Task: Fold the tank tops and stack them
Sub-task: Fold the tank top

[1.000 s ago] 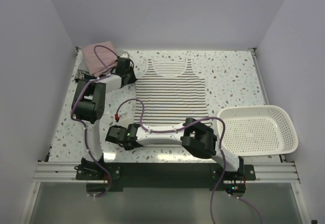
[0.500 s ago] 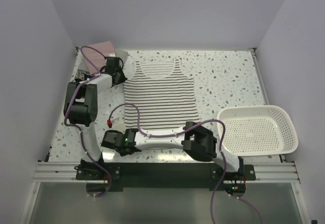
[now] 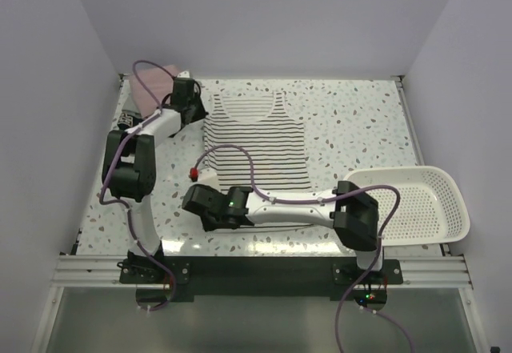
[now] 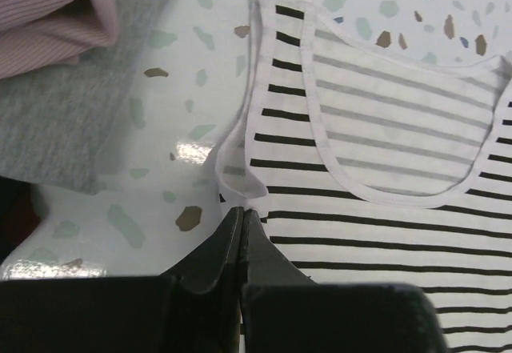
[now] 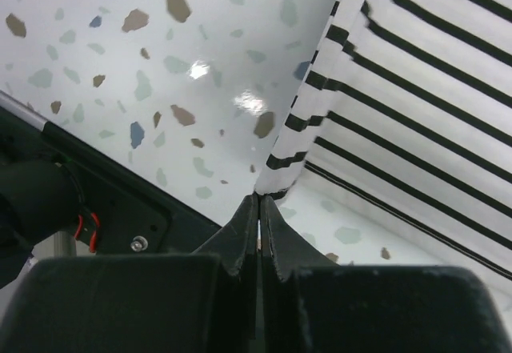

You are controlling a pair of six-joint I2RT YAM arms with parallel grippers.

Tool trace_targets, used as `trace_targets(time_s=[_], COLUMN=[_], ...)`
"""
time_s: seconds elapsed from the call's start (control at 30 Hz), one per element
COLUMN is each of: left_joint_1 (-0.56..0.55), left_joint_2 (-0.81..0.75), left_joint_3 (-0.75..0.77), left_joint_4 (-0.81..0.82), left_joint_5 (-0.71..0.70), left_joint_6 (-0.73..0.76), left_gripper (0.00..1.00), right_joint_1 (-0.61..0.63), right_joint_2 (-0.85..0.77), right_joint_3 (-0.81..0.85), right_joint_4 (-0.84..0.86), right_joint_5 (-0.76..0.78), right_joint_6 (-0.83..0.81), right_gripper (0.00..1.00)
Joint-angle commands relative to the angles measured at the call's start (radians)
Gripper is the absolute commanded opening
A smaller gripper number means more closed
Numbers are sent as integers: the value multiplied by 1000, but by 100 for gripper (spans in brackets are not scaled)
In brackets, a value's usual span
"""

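The white tank top with thin black stripes (image 3: 256, 137) lies flat in the middle of the table, neck toward the back. My left gripper (image 3: 194, 106) is shut on its left armhole edge (image 4: 240, 189), fingertips pinched together (image 4: 242, 211). At the near-left hem corner (image 5: 282, 169) my right gripper (image 3: 202, 202) is shut too, holding that corner raised off the table (image 5: 262, 199). A folded dusty pink tank top (image 3: 149, 90) sits at the back left, on grey fabric (image 4: 56, 129) in the left wrist view.
A white slotted basket (image 3: 448, 217) stands at the right, overhanging the table's edge. The side walls close in on both sides. The right arm's forearm (image 3: 292, 206) stretches across the near edge of the table.
The striped top has slid left and its hem has moved back a little. The left gripper has shifted toward the back left. The right arm has lifted, with its gripper still at the hem corner.
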Motion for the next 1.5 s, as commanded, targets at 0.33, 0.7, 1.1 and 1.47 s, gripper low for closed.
trace_targets(time_s=[0.33,0.7,1.1,1.47], left_joint_1=[-100,-148,-194,-222], left_joint_2=[50,59,81,119], left_joint_3=[81,70,93,99], left_joint_4=[54,83,85,91], left_joint_5=[38,29,37,37], left_joint_6=[-40,-54,-52,-52], left_gripper=[0,0,0,0], right_joint_1=[-69,-69,-63,-62], right_joint_2=[-247,-305,-333,-324], right_joint_3=[-386,-510,-539,-576], right_joint_4=[177,232,221,227], right_joint_5=[-38,-9,26,39], right_joint_6=[136,193,234,265], right_gripper=[0,0,0,0])
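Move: The left edge of the striped tank top is already pinched in both hands and lifted, by the armhole in the left and at the hem corner in the right. The left's goal on the body is some 12 cm right, 2 back and 6 below; the neck opening's bottom is about 15 right, 2 ahead, the left strap tip 11 ahead, 4 right, and the pink top 12 ahead, 18 left. The right's goal is 10 cm right, level, 8 below; the table's front edge runs about 7 back, straight behind. The striped tank top's raised edge is carried rightward over its own body by both hands together, fingers staying shut on it: the left goes about 12 cm, rising slightly, then dipping, to end a little lower beside the neck opening. The right goes about 10 cm and sinks about 5 along the hem. Both turn clockwise a little over 10 degrees. ##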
